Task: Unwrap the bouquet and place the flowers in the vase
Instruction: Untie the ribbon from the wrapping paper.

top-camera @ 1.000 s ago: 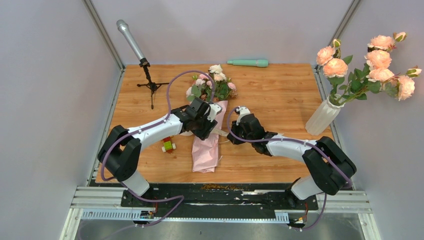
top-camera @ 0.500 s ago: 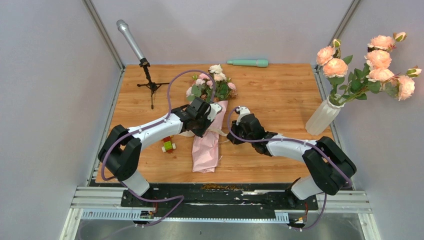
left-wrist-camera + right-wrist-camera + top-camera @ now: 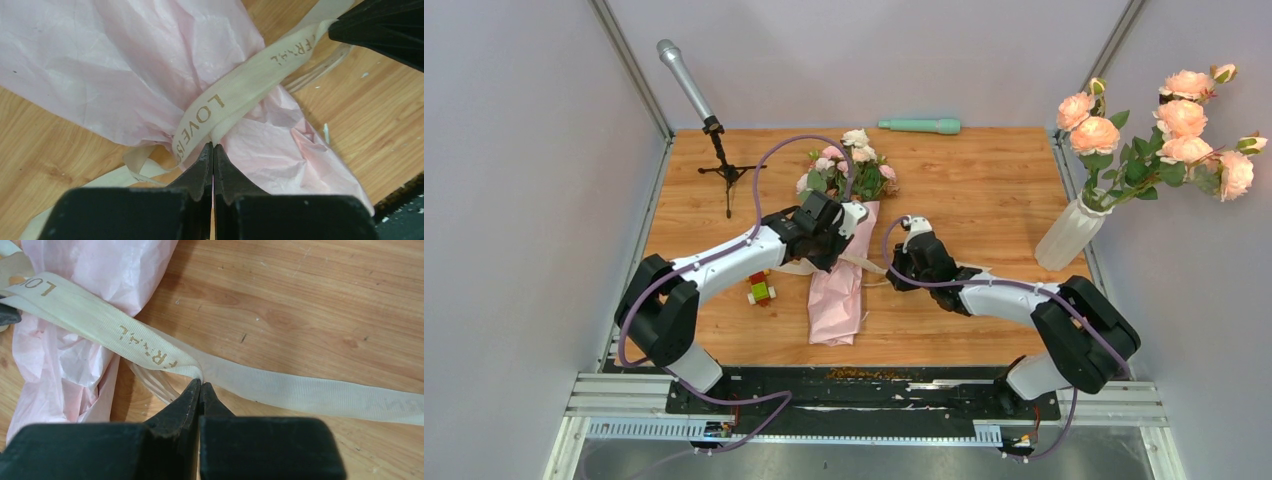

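Observation:
The bouquet [image 3: 848, 172] lies mid-table, small roses at the far end, pink crinkled paper [image 3: 836, 295] trailing toward me. A cream ribbon [image 3: 235, 92] printed with letters binds the paper's waist. My left gripper [image 3: 213, 146] is shut, pinching that ribbon over the pink paper; from above the left gripper [image 3: 836, 254] sits over the wrap. My right gripper [image 3: 201, 382] is shut on the ribbon [image 3: 150, 347] just right of the bundle, and the right gripper [image 3: 892, 268] shows beside the paper. The ribbed white vase [image 3: 1067, 234] stands at the right edge.
Large peach roses [image 3: 1181, 130] on leafy branches fill the vase. A mint-green cylinder [image 3: 921, 125] lies at the back edge. A microphone on a small stand [image 3: 716, 140] is at back left. A small coloured block [image 3: 761, 290] sits left of the paper.
My left gripper has closed from open onto the ribbon. The right gripper, still shut on the ribbon, has edged slightly right.

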`<state>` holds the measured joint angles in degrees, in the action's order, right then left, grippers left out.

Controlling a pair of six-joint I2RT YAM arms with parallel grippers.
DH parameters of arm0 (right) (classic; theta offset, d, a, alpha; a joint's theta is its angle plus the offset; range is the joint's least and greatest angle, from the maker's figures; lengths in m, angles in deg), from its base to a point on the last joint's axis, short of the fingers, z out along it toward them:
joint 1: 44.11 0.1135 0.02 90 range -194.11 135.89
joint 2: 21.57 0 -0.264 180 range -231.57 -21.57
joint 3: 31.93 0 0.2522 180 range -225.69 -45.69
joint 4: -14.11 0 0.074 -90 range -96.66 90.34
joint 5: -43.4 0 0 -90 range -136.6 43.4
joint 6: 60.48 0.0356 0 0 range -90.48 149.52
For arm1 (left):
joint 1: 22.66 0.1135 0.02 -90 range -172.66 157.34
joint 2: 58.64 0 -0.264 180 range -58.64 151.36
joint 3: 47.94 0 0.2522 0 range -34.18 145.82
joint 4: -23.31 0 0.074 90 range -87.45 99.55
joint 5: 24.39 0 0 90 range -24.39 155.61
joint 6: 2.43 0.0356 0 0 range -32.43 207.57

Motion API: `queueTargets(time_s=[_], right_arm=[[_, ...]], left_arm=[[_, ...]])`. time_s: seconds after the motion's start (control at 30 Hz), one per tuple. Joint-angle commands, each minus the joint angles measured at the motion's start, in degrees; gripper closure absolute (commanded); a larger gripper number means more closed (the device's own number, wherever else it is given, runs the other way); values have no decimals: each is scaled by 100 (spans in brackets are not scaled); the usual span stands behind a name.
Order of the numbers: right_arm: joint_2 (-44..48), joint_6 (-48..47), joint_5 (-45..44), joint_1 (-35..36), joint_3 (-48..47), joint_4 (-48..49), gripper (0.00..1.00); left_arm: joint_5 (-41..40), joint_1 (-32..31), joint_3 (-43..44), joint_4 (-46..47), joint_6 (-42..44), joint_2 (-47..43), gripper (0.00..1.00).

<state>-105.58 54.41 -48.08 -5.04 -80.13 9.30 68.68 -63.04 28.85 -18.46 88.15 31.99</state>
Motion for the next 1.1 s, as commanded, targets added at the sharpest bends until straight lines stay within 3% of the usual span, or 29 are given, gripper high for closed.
queueTargets(time_s=[0.0, 0.2, 0.43, 1.07], right_arm=[[250, 190, -352, -20, 24, -86, 100], [330, 356, -533, -31, 103, -169, 100], [403, 403, -612, -31, 153, -279, 100], [686, 509, -770, -40, 461, -376, 100]], left_arm=[[443, -14, 302, -115, -392, -36, 100], [-102, 75, 66, -147, -884, -566, 100], [767, 833, -860, 731, -1854, -1257, 100], [951, 2697, -3028, 2320, -3417, -2365, 100]])
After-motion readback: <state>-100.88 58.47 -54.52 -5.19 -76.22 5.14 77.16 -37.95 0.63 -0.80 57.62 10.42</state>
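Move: The waist of the pink wrapping paper, with the cream ribbon around it, lies almost under the left hand, about 1 cm ahead, 1 cm to its left and 5 below. The hand's way leads to bare table near the toy car, which sits some 16 cm left, 5 back and 6 below. From the right hand the waist is roughly 12 cm left, 3 ahead and 2 below. The ribbon, still pinched in both shut grippers, is drawn out crosswise over the wrapping paper: the left hand lifts about 3 cm, arcs left past the paper's edge and sinks again beside it, some 11 cm over in all, swinging about 40 degrees counter-clockwise and rolling left side down. Meanwhile the right hand keeps its pinch and eases some 3 cm right, away from the waist, and slightly back. ##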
